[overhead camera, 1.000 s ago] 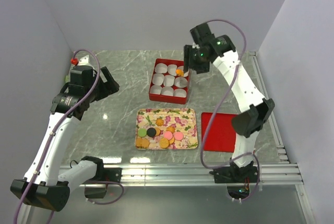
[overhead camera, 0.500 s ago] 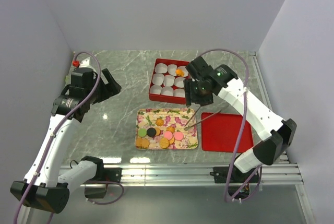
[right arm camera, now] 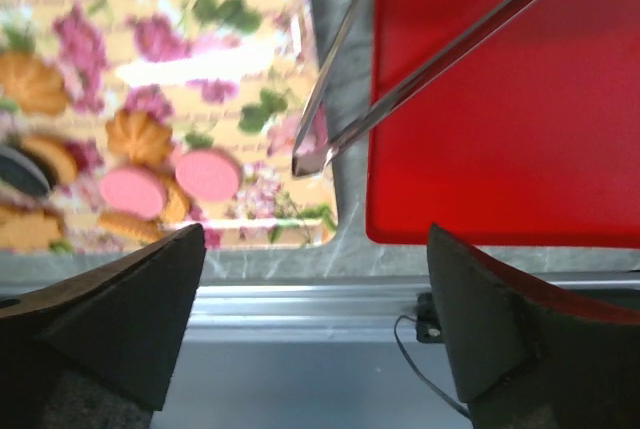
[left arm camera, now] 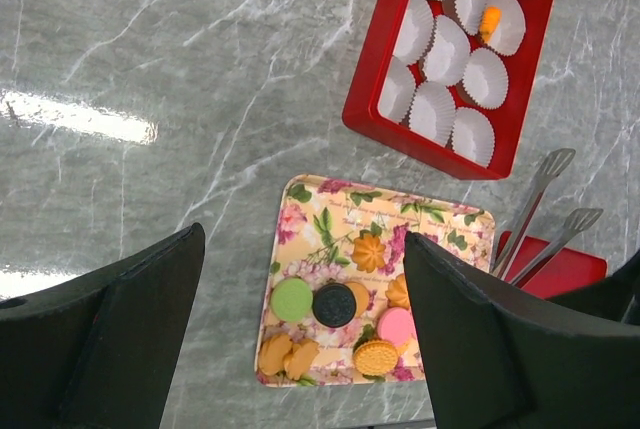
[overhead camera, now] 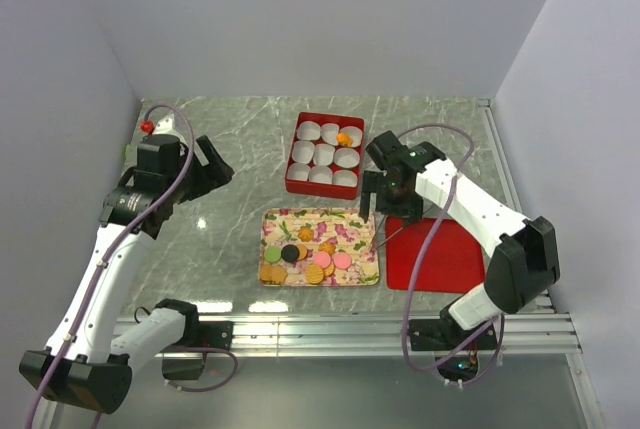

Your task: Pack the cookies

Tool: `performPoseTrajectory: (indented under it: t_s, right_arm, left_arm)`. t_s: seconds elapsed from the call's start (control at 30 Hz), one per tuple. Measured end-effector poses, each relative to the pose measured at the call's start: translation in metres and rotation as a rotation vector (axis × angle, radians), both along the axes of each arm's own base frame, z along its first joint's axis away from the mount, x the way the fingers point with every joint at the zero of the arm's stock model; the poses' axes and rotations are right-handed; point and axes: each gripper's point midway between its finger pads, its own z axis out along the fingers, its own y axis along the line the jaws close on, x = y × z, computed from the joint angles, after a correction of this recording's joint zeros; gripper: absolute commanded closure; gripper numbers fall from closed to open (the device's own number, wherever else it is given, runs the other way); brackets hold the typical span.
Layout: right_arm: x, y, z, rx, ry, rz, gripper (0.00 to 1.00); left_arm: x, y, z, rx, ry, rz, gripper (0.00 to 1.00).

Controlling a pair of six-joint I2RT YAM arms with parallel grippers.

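The cookies (overhead camera: 305, 259) lie on a floral tray (overhead camera: 330, 221): green (left arm camera: 292, 299), black (left arm camera: 335, 304), pink (right arm camera: 207, 174) and several orange and golden ones. One orange cookie (overhead camera: 343, 137) sits in a paper cup of the red box (overhead camera: 320, 187). My right gripper (overhead camera: 380, 199) hangs open between tray and red lid (overhead camera: 435, 254), with nothing in it. Metal tongs (right arm camera: 440, 64) lie loose across the lid's edge, ahead of the right gripper (right arm camera: 316, 239). My left gripper (overhead camera: 215, 164) is open and empty, high over the table left of the tray.
White paper cups fill the red box (left arm camera: 365, 99). The tongs (left arm camera: 528, 213) point towards the back right. A red knob (overhead camera: 147, 125) sits on the left arm. An aluminium rail (overhead camera: 350, 329) runs along the near edge. Walls close in on three sides.
My right arm swung from over the box down to the gap between tray and lid. Its jaws opened and the tongs now lie free. The left arm barely moved.
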Motion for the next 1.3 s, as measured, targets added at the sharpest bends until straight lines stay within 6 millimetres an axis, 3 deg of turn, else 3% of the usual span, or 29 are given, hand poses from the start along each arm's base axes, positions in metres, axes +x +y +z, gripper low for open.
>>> performPoseTrajectory:
  t_s: [0.37,0.77,1.3]
  right_arm:
    - [0.036,-0.031,-0.049,-0.04,0.095,-0.213,0.0]
    - [0.039,-0.022,-0.08,-0.008,0.159,-0.361,0.0]
    - [0.029,-0.039,-0.108,-0.004,0.167,-0.521,0.0]
  left_arm:
    - [-0.01,0.002,-0.011,0.0,-0.005,-0.002,0.13]
    - [-0.029,-0.007,-0.021,-0.006,-0.02,-0.045,0.11]
    - [-0.036,-0.031,-0.027,0.053,-0.015,-0.15,0.1]
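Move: The right hand hangs open over the gap between the cookie tray and the red tray. The tongs lie about 13 cm below it, their middle some 3 cm ahead and 4 cm to its right. The red tray is 11 cm to its right and 3 cm back; the cookie tray's middle is 17 cm left and 2 cm back, its nearest pink cookie 12 cm left and 5 cm back. From the left hand, the tongs are roughly 43 cm right, level fore and aft, 25 cm below. Down onto the tongs goes the open right hand, sinking about 11 cm; early on it also slides some 4 cm forward and a bit less to the right. It turns clockwise by 30 degrees and steepens to nearly vertical, bringing the wide-open fingers either side of the tongs without closing. Meanwhile the empty left hand eases back and down, then right, a few centimetres each. ##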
